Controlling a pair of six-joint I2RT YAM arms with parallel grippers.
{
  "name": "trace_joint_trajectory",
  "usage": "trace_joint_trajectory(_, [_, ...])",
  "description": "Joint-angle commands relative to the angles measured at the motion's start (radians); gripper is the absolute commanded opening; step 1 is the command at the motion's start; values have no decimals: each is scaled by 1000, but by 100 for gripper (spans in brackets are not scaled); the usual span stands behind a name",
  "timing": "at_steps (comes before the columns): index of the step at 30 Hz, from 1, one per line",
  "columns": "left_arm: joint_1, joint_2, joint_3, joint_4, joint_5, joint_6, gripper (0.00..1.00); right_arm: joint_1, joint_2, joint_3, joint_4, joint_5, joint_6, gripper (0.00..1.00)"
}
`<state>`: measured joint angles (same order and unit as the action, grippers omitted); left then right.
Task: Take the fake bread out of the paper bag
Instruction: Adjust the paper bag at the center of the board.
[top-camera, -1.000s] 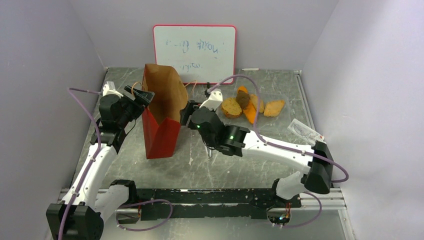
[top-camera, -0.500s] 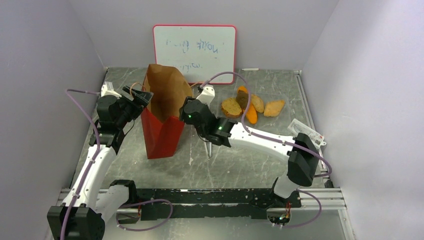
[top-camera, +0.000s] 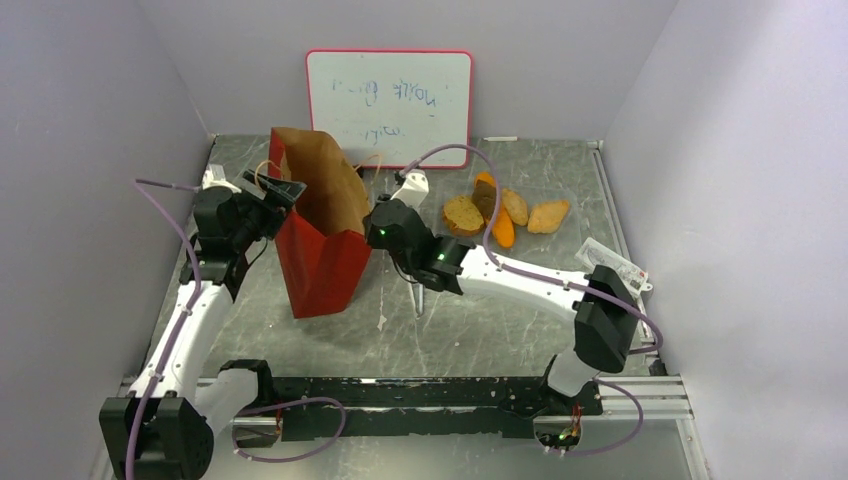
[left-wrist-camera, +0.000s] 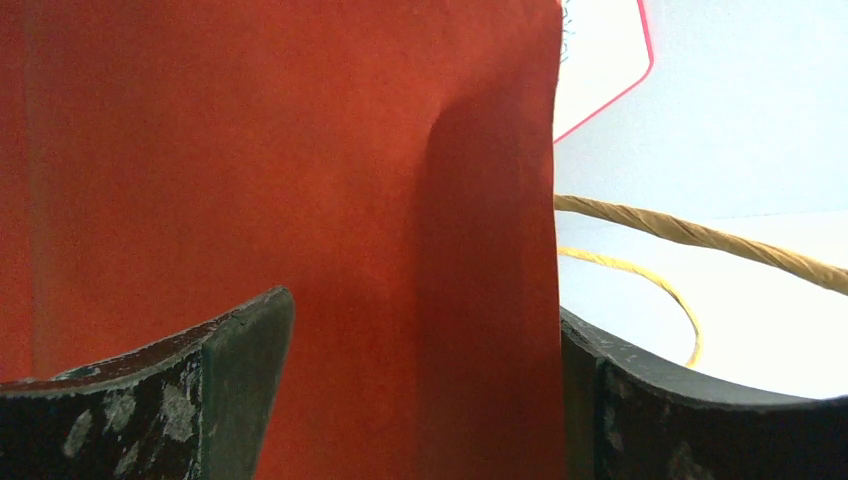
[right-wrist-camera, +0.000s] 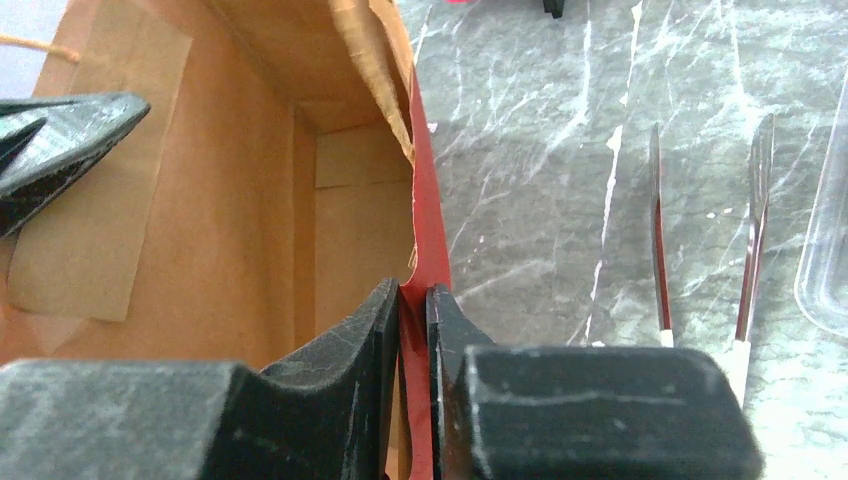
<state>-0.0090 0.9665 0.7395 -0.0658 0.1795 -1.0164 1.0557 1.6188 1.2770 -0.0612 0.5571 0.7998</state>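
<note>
The paper bag, red outside and brown inside, stands upright left of centre and leans a little left. My right gripper is shut on the top of its right wall; in the right wrist view the fingers pinch the red edge, and the brown inside shows no bread. My left gripper is open at the bag's upper left edge, with the red wall between its fingers and the tan handles beyond. The fake bread lies on the table at the back right: a round brown slice, an orange loaf and rolls.
A whiteboard leans on the back wall behind the bag. A knife and a fork lie on the marble table under the right arm. A small wrapped packet sits near the right edge. A clear plastic edge shows at right.
The right gripper has closed on the bag's right wall. The bag's top has shifted and leaned left, and the left gripper has opened slightly.
</note>
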Motion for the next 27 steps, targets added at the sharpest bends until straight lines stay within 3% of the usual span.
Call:
trace_joint_trajectory(1, [20,26,40,38,104,-61,77,23,-55,-51,62,33,-52,14])
trace_joint_trajectory(5, [21,36,72,34,152,-19,77,45,-67,-41,63,71,-92,13])
trace_joint_trajectory(16, [24,88,222,-175,215,203,77,97,-95,28,30,136,-144,13])
trace_joint_trajectory(27, [40,101,176,-267,159,298,77,129,-148,20,61,160,-176,12])
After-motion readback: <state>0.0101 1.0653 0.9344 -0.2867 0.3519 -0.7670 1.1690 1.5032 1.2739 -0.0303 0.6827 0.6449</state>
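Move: The right hand already pinches the near right part of the paper bag's rim; the bag's middle lies about 9 cm to its left, 7 cm ahead and 11 below. The cutlery lies about 9 cm right, level fore and aft, and the round bread some 18 cm right and 10 ahead, both roughly 21 below. From the open left hand at the left rim, the bag's middle is about 5 cm right, 3 ahead and 12 below. Still pinching the bag's rim, the right hand pulls back, then lifts 6 cm; the open left rises, sinks. ##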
